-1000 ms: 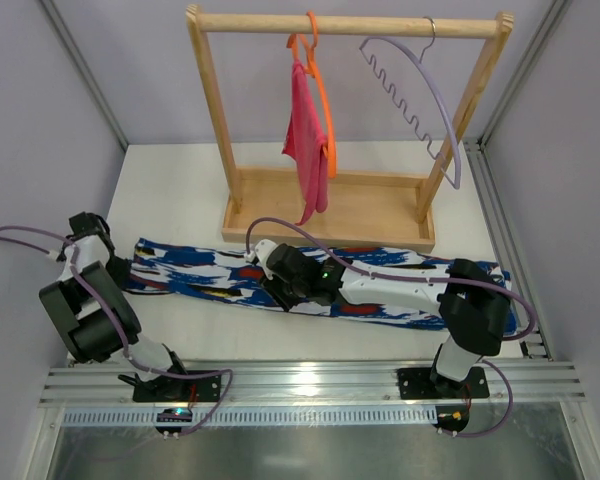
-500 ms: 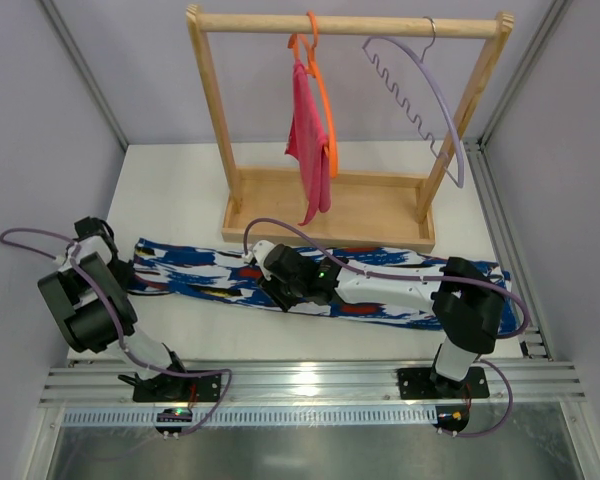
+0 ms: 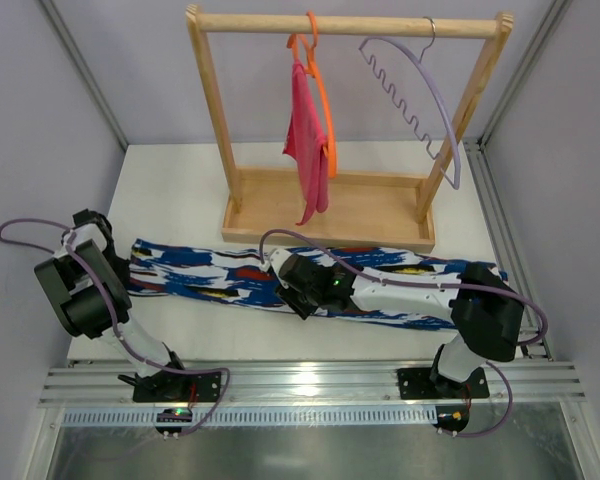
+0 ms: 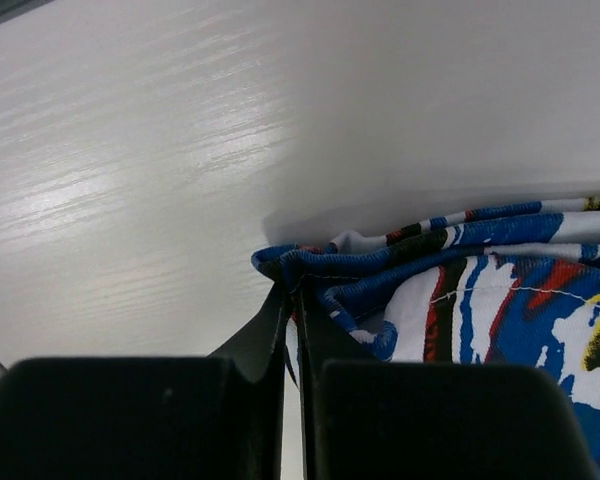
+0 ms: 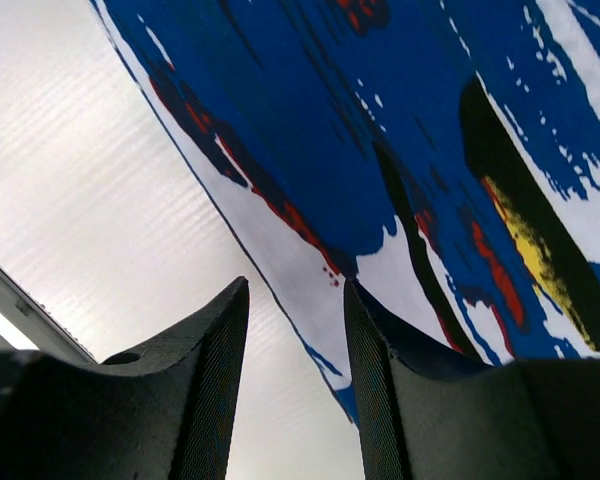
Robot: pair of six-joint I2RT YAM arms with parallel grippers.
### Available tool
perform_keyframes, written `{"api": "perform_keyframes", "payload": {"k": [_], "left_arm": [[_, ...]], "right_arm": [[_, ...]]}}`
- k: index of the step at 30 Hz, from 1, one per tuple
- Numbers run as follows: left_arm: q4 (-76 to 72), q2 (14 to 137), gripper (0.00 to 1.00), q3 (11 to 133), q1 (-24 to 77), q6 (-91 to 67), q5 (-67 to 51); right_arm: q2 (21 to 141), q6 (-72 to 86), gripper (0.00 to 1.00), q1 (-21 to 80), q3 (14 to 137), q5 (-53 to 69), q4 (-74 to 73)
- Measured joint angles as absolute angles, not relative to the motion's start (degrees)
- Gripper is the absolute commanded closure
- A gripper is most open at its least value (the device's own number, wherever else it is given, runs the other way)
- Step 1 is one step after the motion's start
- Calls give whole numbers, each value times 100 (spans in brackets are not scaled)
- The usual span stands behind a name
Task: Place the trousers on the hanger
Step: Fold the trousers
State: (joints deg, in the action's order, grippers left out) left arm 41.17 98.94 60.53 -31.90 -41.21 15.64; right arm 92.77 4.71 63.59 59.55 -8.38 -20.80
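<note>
The trousers, a blue, white, red and black print, lie flat in a long strip across the table. At their left end my left gripper is shut on the trousers, its tips pinching the bunched blue hem. My right gripper hovers low over the middle of the strip. It is open, its jaws straddling the near edge of the trousers with nothing gripped. The lilac hanger hangs empty by its silver hook from the right part of the wooden rail.
A wooden clothes rack stands behind the trousers, its tray base close to their far edge. An orange hanger with pink cloth hangs at the rail's middle. White table surrounds the cloth. An aluminium rail runs along the near edge.
My left gripper has shut on the left end of the trousers. My right arm has shifted a little to the right along the strip, its jaws still open.
</note>
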Motion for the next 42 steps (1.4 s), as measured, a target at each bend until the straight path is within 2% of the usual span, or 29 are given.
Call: {"api": "perform_keyframes", "payload": {"k": [6,14,26,28,30,31,33,42], "left_arm": [[4410,9970,99,6187,-3190,-3975,1780],[4578,10027,99,6289,-3190,-3822,1852],[4766,10033,100,6440,-3114,-3677,1933],[4792,10036,100,6466,-3079,-3671,1968],[4823,10036,99,6486,-3044,-3651,2014],[4838,10038,99,6499,-3033,-3638,2043],[4884,10047,100,6534,-2978,-3570,2141],[5122,10624,100,6788,-2565,-3503,3039]], "right_arm": [[9295,390,54,6361,5793,-851,-1949],[10125,97,54,6534,6121,-840,-1656],[10307,-128,54,6801,6239,-908,-1164],[10322,-145,60,6860,6239,-989,-1070],[10392,-183,74,6895,6248,-1111,-991],[10436,-193,88,6906,6257,-1203,-965],[10549,-246,96,6917,6281,-1406,-906],[10586,-436,96,6932,6532,-2115,-862]]}}
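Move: About 5 cm to the right hand's left, level with it front to back and some 4 cm below, lies the stretch of the trousers' near edge that it goes for. The trousers' left end, already pinched by the left hand, is roughly 40 cm left and 8 cm ahead of the right hand; the rack's wooden base is about 24 cm ahead and 6 cm right. From the left hand, that near-edge spot lies some 35 cm right and 6 cm back. Sinking about 4 cm and sweeping some 5 cm left along the trousers' near edge, the open right hand then shuts its fingers and pinches the edge. It carries it about 3 cm forward and 2 cm up, fingertips swinging forward. The left hand keeps its pinch, easing slightly back as its fingertips tilt back towards the base. ##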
